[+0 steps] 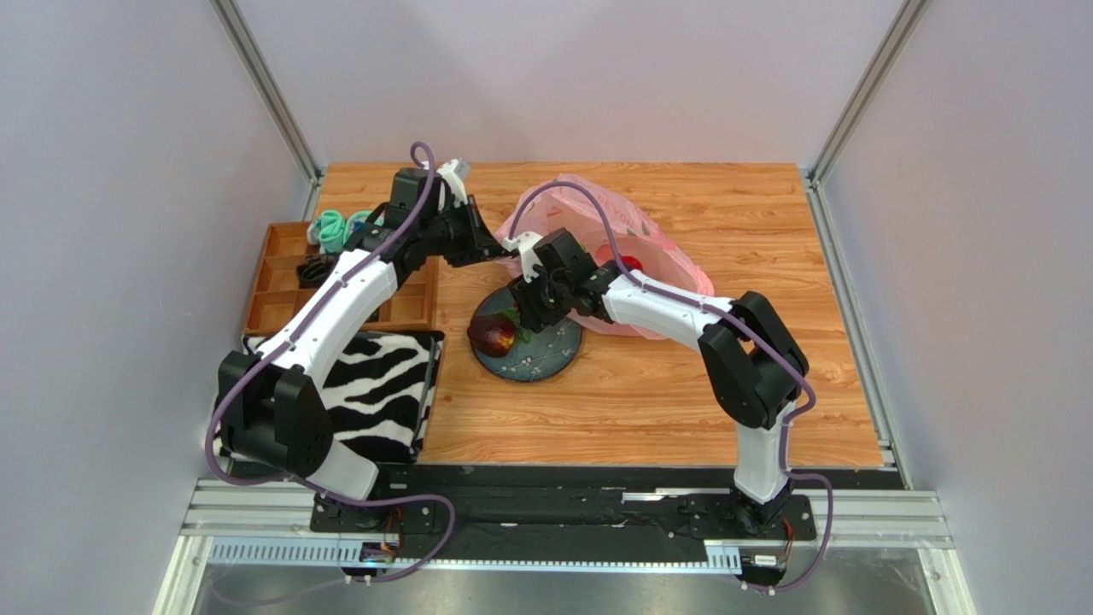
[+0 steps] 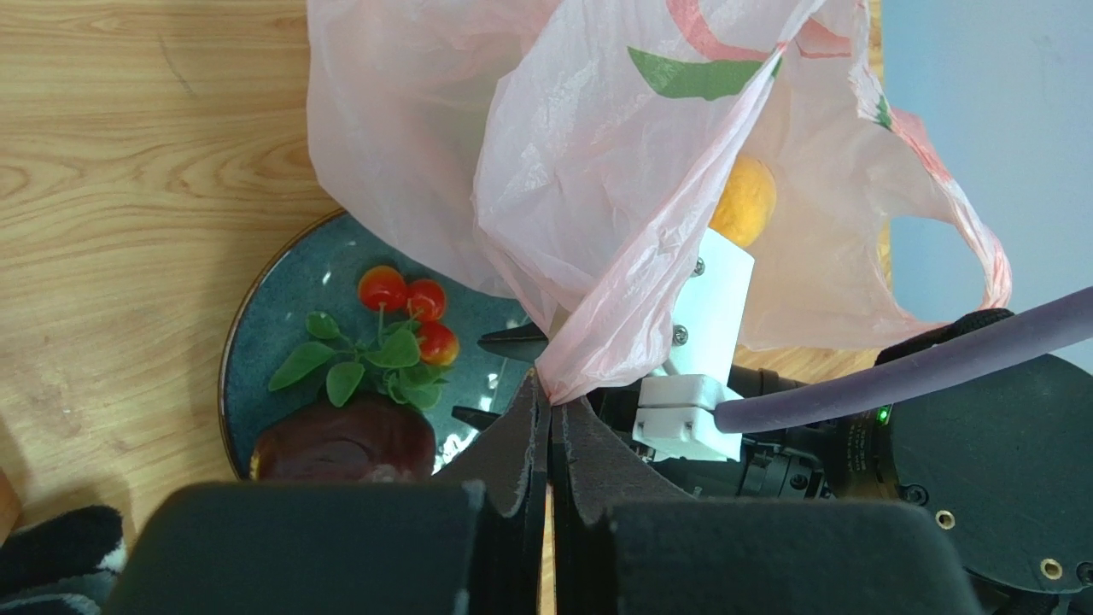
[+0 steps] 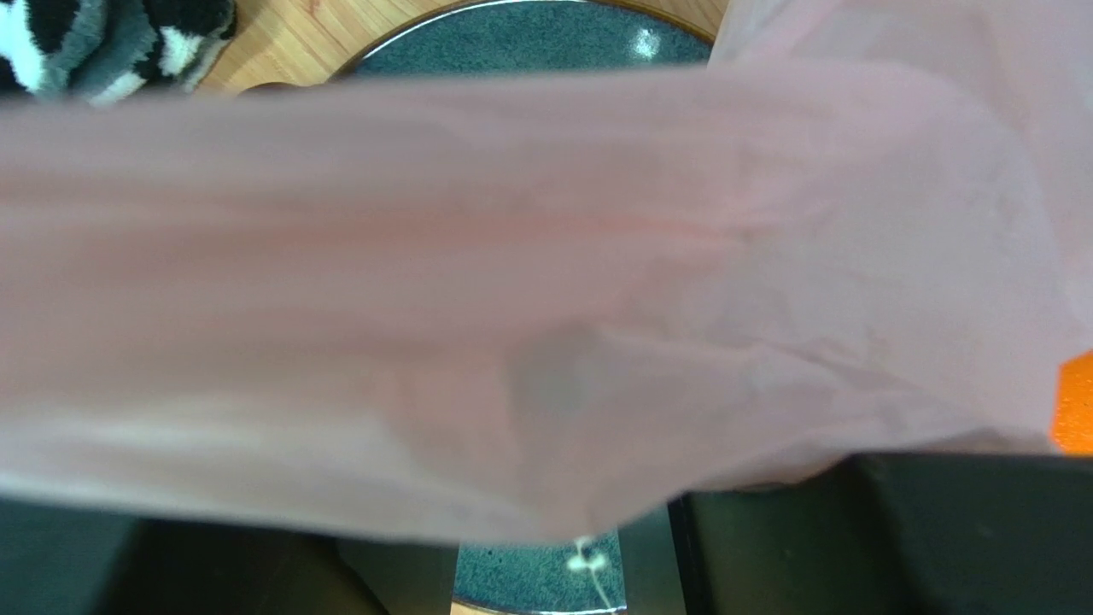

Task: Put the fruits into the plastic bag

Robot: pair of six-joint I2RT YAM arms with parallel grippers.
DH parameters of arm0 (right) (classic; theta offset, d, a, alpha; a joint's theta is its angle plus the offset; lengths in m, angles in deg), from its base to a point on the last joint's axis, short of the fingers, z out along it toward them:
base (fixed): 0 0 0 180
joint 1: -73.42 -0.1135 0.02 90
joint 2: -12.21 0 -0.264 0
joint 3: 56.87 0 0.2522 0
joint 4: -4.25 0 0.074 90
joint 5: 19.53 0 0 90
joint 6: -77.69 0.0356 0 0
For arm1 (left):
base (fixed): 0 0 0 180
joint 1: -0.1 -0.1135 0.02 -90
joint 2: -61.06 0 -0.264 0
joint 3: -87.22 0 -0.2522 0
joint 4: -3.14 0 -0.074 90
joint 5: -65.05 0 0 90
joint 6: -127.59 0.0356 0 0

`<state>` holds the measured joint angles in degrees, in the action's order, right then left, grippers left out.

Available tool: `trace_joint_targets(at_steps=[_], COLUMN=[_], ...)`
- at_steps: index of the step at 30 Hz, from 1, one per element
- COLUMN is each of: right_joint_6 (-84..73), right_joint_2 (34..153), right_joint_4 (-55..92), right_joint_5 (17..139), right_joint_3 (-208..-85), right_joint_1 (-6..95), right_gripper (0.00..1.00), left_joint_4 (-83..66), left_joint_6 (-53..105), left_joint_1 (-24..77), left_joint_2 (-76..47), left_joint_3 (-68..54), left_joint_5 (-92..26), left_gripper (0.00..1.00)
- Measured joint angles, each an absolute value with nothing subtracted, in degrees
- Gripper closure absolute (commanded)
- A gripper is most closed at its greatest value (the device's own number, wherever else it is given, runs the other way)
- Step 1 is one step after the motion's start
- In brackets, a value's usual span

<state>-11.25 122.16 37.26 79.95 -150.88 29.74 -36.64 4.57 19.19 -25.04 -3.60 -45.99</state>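
The pink plastic bag [image 1: 642, 263] lies at the table's middle, and its mouth edge [image 2: 603, 320] is pinched in my shut left gripper [image 2: 552, 404] [image 1: 494, 250] and lifted. Through the film show an orange-yellow fruit [image 2: 744, 199] and a red fruit [image 1: 629, 265]. Beside the mouth sits a dark blue plate [image 1: 545, 359] with a dark purple fruit [image 2: 344, 442] [image 1: 491, 336] and red berries with green leaves [image 2: 408, 308]. My right gripper [image 1: 524, 314] [image 2: 494, 381] hangs over the plate next to the berries, jaws apart with nothing between them. Bag film [image 3: 539, 295] covers most of the right wrist view.
A zebra-striped cloth [image 1: 379, 385] lies at the left front, a little left of the plate. Behind it stands a wooden compartment tray [image 1: 282, 276] with a teal object [image 1: 331, 228] and a black one [image 1: 312, 272]. Grey walls close in the table on three sides.
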Motion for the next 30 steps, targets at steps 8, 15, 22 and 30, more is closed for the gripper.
trace_joint_targets(at_steps=[8,15,22,30], right_joint_6=[-11.28,-11.21,-10.8,-10.6], right_joint_2=[123.8,125.95,126.54,127.63], right_joint_4=[36.03,34.61,34.39,34.57], right_joint_5=[80.41,81.89,82.44,83.01], right_joint_3=[-150.95,-151.74,-151.74,-151.82], right_joint_1=[30.26,30.77,31.42,31.9], right_gripper=[0.55,0.59,0.71,0.97], left_joint_4=[-36.62,-36.62,-36.62,-36.53], left_joint_6=[4.68,4.7,4.7,4.66], left_joint_1=[18.73,18.31,18.31,18.49], left_joint_2=[-26.07,-26.99,-27.14,-27.14], left_joint_3=[-3.6,-3.6,-3.6,-3.58], left_joint_5=[-45.84,-45.36,-45.62,-47.39], left_gripper=[1.0,1.0,1.0,1.0])
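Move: From the right hand, the cherry tomatoes on their leafy sprig lie about 3 cm ahead, 1 cm to the left and some 4 cm below. The eggplant is roughly 2 cm back and 6 cm left, the plate's middle about 2 cm back and level sideways, both lower. The bag with its fruit spreads some 15 cm to the right and 8 cm ahead. From the left hand, the tomatoes are about 18 cm below, 3 cm right and 1 cm back. Lower the right gripper about 3 cm and ease it some 1.5 cm forward onto the cherry tomatoes, fingers still slanting down and left; from about halfway, close them from near half open to nearly shut at the tomato nearest the leaves. Keep the left gripper shut on the bag's rim, sinking about 1.5 cm with it. ##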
